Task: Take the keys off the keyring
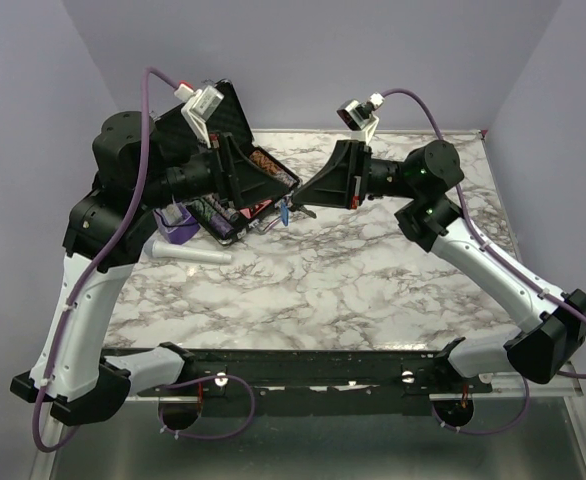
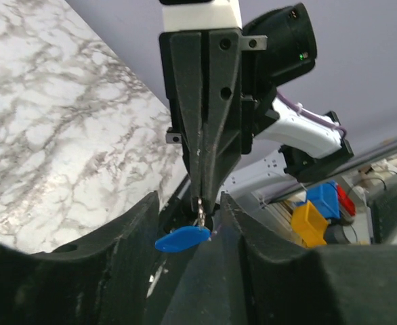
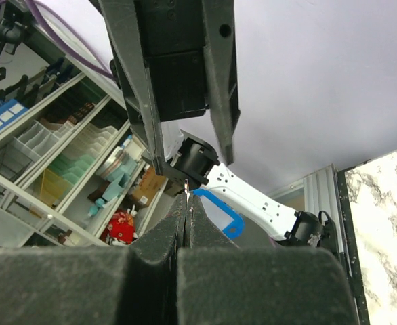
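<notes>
Both grippers meet in the air above the back of the marble table. My right gripper is shut on a thin silvery sliver of the keyring, seen edge-on. I cannot tell keys from ring there. The keyring's blue tag hangs just off those fingertips. My left gripper faces it, open, one finger on each side of the tag, with the tag nearer the left-hand one. Whether it touches the tag I cannot tell.
An open black case with poker chips lies under the left arm. A purple item and a white tube lie at the table's left. Shelves with bins stand beyond the table.
</notes>
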You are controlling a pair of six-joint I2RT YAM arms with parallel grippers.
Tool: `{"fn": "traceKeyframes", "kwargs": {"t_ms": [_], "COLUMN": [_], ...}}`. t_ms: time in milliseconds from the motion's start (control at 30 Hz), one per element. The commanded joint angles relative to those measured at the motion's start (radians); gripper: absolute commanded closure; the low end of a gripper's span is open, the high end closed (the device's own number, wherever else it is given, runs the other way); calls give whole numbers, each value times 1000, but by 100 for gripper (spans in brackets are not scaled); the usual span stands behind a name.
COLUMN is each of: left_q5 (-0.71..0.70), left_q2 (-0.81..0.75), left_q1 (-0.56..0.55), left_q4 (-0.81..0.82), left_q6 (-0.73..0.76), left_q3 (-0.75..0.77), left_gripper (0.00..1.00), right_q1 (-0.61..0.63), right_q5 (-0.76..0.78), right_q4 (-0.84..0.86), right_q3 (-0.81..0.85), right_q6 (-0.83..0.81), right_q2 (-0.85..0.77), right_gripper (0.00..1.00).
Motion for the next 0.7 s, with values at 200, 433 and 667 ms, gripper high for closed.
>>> {"fn": "traceKeyframes", "kwargs": {"t_ms": [200, 433, 667], "left_q5": [173, 169, 166], "left_q2": [-9, -23, -12], "left_q1": [6, 6, 6], "left_q4": [7, 21, 44], "left_q6": [11, 5, -6], "left_q3": [-26, -63, -58], "left_gripper": [59, 64, 74], "right_q1": [5, 5, 5], "right_q5": [-39, -37, -52], "right_q4": [9, 10, 36], "right_q3": [47, 43, 43], "right_q6": [-18, -15, 8], "right_q2": [1, -7, -4], "right_gripper": [100, 99, 99]}}
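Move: The keyring's free edge sticks out of my shut right fingers by about 1 cm to the left, level with them. From my left hand, that edge is some 2 cm back, 1 cm right and 1 cm below. The blue tag hangs roughly 3 cm back, 1 cm right and 4 cm below my left hand, and the key about 2 cm back, 3 cm right and 2 cm below it. I bring my half-open left fingers back about 2 cm, then sink them about 1 cm, easing slightly right, so the tips come around the keyring's edge. The hand swings some 10 degrees clockwise as the fingers narrow to a small gap without shutting. My right hand keeps its pinch on the keyring, nearly still. ##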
